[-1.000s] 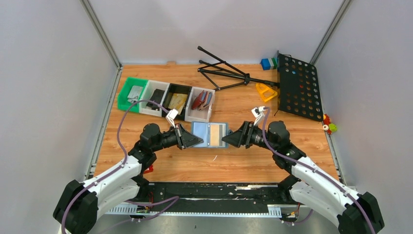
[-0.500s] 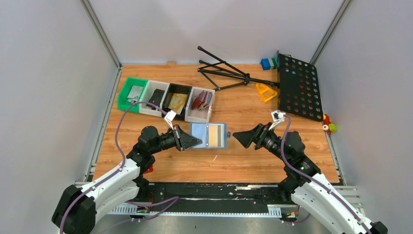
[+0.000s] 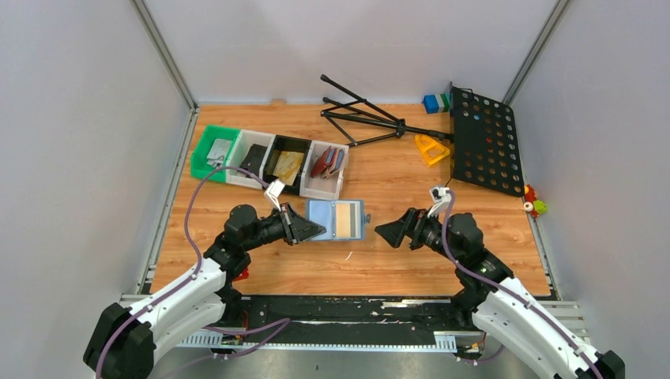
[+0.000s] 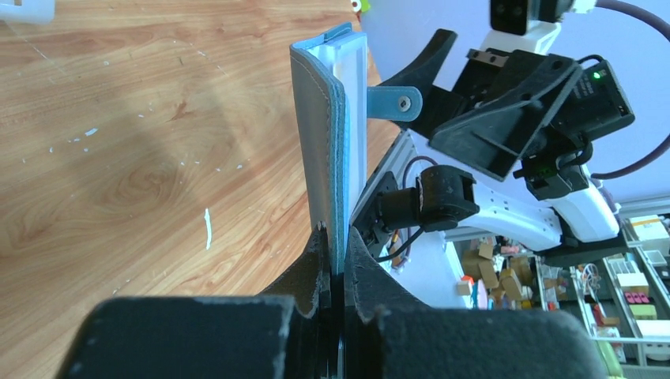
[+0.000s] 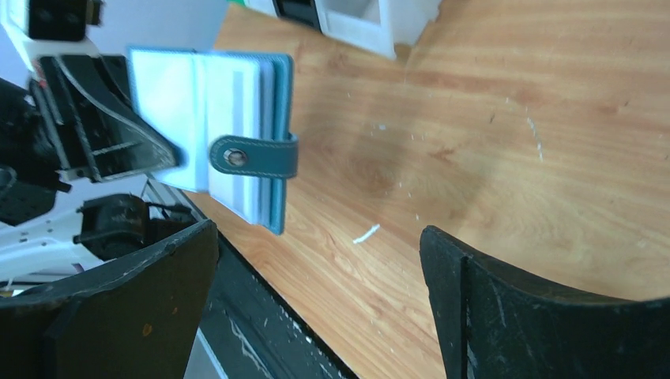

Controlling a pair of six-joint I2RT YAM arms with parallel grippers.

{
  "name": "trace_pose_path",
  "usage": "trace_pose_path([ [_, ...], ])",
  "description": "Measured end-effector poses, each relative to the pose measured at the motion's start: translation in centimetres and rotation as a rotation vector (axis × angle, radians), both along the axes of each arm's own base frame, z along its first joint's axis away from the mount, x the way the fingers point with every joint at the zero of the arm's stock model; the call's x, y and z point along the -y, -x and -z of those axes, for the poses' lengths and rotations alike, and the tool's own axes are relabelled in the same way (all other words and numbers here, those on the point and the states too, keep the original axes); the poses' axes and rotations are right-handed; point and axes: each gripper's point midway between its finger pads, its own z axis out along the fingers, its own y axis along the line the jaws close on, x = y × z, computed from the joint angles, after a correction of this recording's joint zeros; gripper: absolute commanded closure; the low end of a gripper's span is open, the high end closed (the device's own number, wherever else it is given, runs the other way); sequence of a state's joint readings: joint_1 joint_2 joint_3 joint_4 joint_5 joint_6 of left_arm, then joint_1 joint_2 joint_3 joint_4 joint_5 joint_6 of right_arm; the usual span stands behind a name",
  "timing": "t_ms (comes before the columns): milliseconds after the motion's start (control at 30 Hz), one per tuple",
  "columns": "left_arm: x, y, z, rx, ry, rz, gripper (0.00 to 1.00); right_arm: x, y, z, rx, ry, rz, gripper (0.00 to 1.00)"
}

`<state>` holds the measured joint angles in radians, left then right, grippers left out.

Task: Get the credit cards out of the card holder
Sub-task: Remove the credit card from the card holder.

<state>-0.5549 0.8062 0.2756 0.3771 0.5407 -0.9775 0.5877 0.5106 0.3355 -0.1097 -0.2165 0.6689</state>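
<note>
The slate-blue card holder point(image 3: 320, 219) hangs open well above the table, and a gold-tan credit card point(image 3: 348, 220) shows in its right half. My left gripper point(image 3: 316, 230) is shut on the holder's left edge. In the left wrist view the holder point(image 4: 320, 142) stands edge-on between the jaws of that gripper point(image 4: 338, 254). My right gripper point(image 3: 385, 231) is open and empty, a short gap to the right of the holder. From the right wrist the holder point(image 5: 237, 95) and its snap strap point(image 5: 254, 155) lie ahead of my open right gripper point(image 5: 316, 237).
A row of bins point(image 3: 269, 160) at the back left holds wallets and cards. A folded tripod stand point(image 3: 367, 118), a black perforated panel point(image 3: 483, 142), a yellow piece point(image 3: 430, 148) and small toys point(image 3: 534, 204) lie at the back right.
My right gripper opened wide and drew back to the right, off the holder's right edge. The left gripper kept its hold, and the holder shifted slightly left.
</note>
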Motion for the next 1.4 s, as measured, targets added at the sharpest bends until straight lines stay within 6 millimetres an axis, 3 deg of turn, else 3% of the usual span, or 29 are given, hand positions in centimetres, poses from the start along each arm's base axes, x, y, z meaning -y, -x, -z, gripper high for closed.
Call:
trace_pose_path([
  [167,0.0,0.0,0.0,-0.001,0.0,0.0,1.0,-0.7,0.5,2.3,-0.091,0.043,-0.05,0.03],
  [500,0.0,0.0,0.1,-0.007,-0.001,-0.001,1.0,-2.1,1.8,1.9,-0.101,-0.041,-0.145,0.06],
  [600,0.0,0.0,0.1,-0.009,-0.001,-0.001,1.0,-2.3,2.4,2.2,-0.122,-0.057,-0.17,0.01],
  [1267,0.5,-0.6,-1.8,-0.009,0.087,-0.013,1.0,-6.5,4.2,0.2,-0.113,-0.198,-0.38,0.0],
  [1400,0.6,-0.6,-2.2,-0.003,0.099,-0.013,1.0,-7.3,3.8,-0.8,-0.103,-0.213,-0.389,0.06],
])
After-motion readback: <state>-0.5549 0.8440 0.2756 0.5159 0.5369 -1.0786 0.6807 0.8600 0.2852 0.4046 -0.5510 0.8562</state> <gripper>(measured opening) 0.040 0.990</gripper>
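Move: From the open right gripper, the credit cards in the opened card holder lie about 12 cm to the left, roughly level in height and 1 cm back; the holder's snap strap is nearer, about 7 cm straight left. The white bin stands on the table some 18 cm left, 12 cm ahead and 14 cm lower. From the left gripper, which already pinches the holder, the cards are about 7 cm right and 2 cm ahead. Bring the wide-open right gripper about 7 cm left and 4 cm back towards the card holder's strap edge, dipping a couple of centimetres early and regaining that height. Swing it about 20 degrees counter-clockwise on the way, rolling its left side up, fingers staying open. Late on, raise the left gripper about 2 cm, keeping its pinch on the holder. ##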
